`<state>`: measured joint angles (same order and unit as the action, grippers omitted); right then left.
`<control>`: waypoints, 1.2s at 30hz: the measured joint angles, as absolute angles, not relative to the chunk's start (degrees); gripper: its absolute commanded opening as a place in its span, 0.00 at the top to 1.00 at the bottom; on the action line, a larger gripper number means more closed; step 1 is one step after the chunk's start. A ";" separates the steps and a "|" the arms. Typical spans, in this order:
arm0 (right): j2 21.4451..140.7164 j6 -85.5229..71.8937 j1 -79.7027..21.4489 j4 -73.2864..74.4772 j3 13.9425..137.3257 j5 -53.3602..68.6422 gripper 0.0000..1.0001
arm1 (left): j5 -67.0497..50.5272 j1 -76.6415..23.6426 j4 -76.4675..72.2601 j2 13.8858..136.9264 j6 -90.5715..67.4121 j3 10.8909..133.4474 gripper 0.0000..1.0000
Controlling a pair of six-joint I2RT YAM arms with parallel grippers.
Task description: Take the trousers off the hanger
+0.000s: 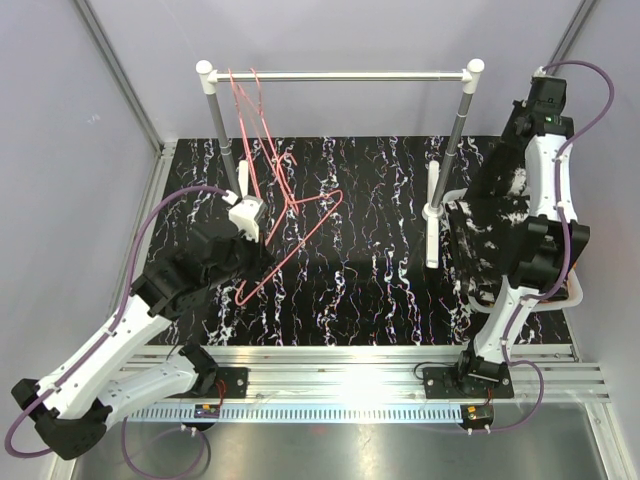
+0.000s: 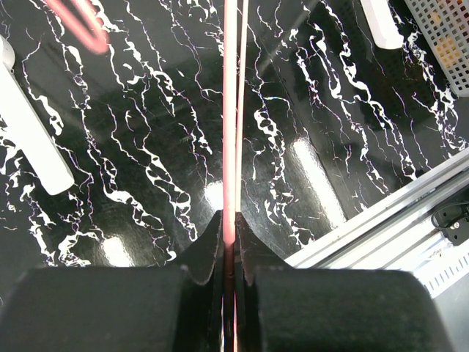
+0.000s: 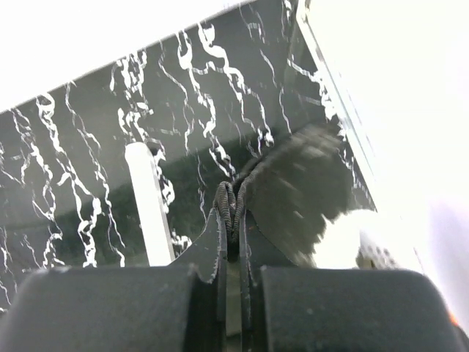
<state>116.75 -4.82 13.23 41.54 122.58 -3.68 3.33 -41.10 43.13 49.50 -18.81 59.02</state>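
My left gripper is shut on the thin bar of a bare pink hanger. In the top view this hanger is tilted above the table's left half, off the rail. The black trousers with white markings hang bunched at the right, beside the right arm and the rack's right post. My right gripper is shut on a folded black edge of the trousers, which spread away to its right.
A white rail on two posts spans the back, with more pink wire hangers on its left end. White rack feet rest on the black marbled table. A grey mesh basket sits by the right edge.
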 measured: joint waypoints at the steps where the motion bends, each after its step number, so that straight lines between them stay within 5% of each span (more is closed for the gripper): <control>1: 116.07 -5.02 13.21 41.56 121.43 -3.90 1.00 | 3.27 -41.01 43.11 49.50 -18.81 58.89 1.00; 22: 65.98 -21.08 13.13 32.69 71.53 -14.61 1.00 | -2.17 -38.26 41.67 47.44 -18.81 58.46 1.00; 36: 52.86 -37.93 13.13 32.12 47.29 -14.09 1.00 | -4.12 -37.85 40.88 44.80 -18.83 58.46 1.00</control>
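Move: My right hand, about 25 cm up and beyond the basket, still pinches the raised edge of the black trousers. The basket's middle lies some 22 cm back, about 1 cm left and 21 cm below it; the orange trousers lie inside, roughly 23 cm back, 2 cm right. The rack's right foot is 12 cm back, 20 cm left, 24 cm down. From my left hand the basket is about 12 cm ahead, 55 cm right, 20 cm below. I sweep my right hand back about 26 cm over the basket, drifting some 5 cm left, still gripping the black cloth; the path arches up about 5 cm midway, then drops, ending around 7 cm lower than it began. On the way I swing the wrist clockwise some 25–30 degrees and roll its left side up. My left hand keeps its pinch on the pink hanger and eases it up a couple of centimetres. ##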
